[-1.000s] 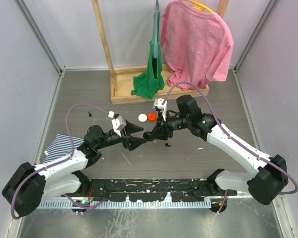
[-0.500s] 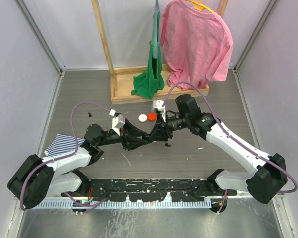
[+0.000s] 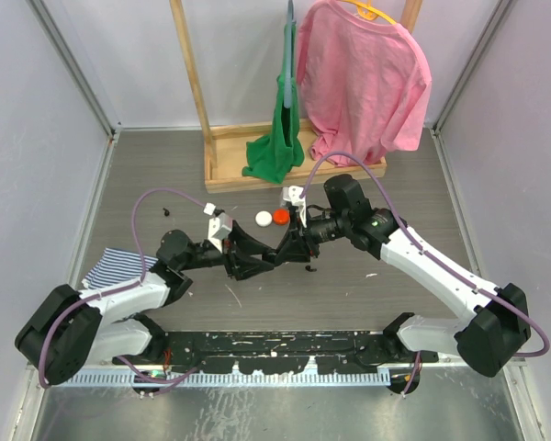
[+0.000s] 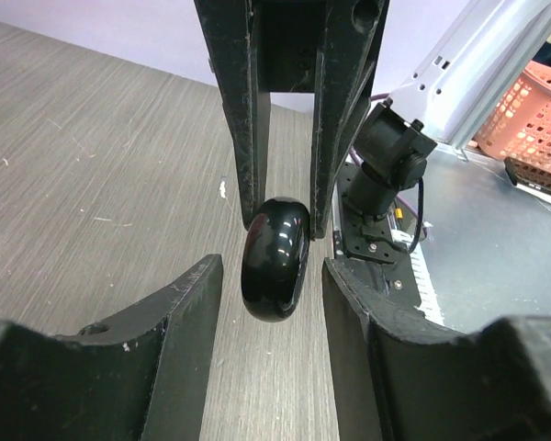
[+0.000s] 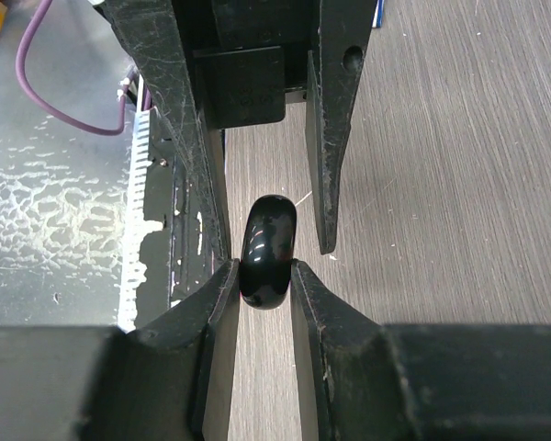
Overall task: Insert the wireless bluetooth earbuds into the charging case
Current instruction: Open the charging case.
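Note:
A glossy black charging case (image 5: pixel 268 248) stands on edge above the table, closed, with my right gripper (image 5: pixel 264 276) shut on its flat sides. The left gripper (image 4: pixel 271 299) faces it from the other side. Its two fingers (image 4: pixel 188 308) straddle the case (image 4: pixel 275 259), with a narrow gap showing on each side, so it is open and not touching. In the top view the two grippers meet tip to tip at mid-table, the left (image 3: pixel 260 261) and the right (image 3: pixel 278 249). The two small black earbuds lie on the table. One of them lies below the right gripper.
A white cap (image 3: pixel 263 218) and a red cap (image 3: pixel 281 217) lie just behind the grippers. A wooden rack (image 3: pixel 257 170) at the back carries a pink shirt (image 3: pixel 363 78) and a green cloth (image 3: pixel 277 147). A striped cloth (image 3: pixel 115 265) lies by the left arm.
The left gripper has shifted only slightly, with its fingers around the case, and its jaws have narrowed. The right gripper has kept hold of the case, shifting only slightly.

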Action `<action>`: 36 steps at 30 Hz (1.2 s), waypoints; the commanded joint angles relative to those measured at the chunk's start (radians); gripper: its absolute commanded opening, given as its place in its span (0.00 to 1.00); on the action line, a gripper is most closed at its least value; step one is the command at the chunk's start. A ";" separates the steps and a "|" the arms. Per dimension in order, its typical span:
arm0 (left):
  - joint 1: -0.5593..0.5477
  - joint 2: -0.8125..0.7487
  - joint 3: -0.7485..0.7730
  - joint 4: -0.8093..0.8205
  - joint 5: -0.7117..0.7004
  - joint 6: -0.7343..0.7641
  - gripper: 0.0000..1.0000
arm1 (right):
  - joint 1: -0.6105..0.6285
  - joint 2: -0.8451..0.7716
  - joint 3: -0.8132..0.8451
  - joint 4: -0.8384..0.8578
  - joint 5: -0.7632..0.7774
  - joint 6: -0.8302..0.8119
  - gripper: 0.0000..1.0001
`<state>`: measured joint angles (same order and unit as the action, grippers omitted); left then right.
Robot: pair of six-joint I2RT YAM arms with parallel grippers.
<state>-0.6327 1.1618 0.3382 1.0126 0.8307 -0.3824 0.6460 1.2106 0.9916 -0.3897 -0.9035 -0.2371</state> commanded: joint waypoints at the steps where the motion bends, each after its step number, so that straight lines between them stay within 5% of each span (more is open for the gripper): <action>1: 0.005 0.017 0.027 0.037 0.020 -0.001 0.49 | -0.003 -0.024 0.051 0.029 -0.021 -0.019 0.10; 9: 0.005 0.022 0.035 0.021 0.023 0.003 0.42 | -0.004 -0.028 0.047 0.028 -0.020 -0.021 0.10; 17: 0.005 0.013 0.025 0.027 0.013 0.030 0.08 | -0.004 -0.014 0.042 0.031 -0.010 -0.021 0.14; 21: 0.004 0.003 0.009 0.046 -0.002 0.045 0.01 | -0.003 -0.024 0.036 0.045 -0.007 -0.013 0.28; 28: -0.003 -0.004 -0.006 0.055 -0.012 0.081 0.00 | -0.004 -0.042 0.010 0.095 0.020 0.016 0.50; 36: -0.019 -0.027 -0.024 0.059 0.005 0.144 0.00 | -0.004 -0.065 0.011 0.102 0.112 0.027 0.54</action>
<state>-0.6426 1.1725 0.3222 0.9985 0.8326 -0.2958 0.6441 1.1969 0.9909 -0.3439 -0.8452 -0.2245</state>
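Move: The black charging case sits between my right fingertips, held and still shut, and my open left fingers already straddle it: it is about 1 cm farther right and 1 cm below my left hand's point. On the table some 21 cm below my left hand, the white disc is about 18 cm ahead and 3 cm left, the orange disc 18 cm ahead and 2 cm right, and the small black earbud roughly 3 cm ahead and 9 cm right. With my right hand holding the charging case still, I lower my left hand about 1 cm around the case, then close its fingers on the case's two sides. Once my left has hold, I open my right fingers and ease that hand a little over 1 cm forward, slightly up, while my left keeps its pinch. ##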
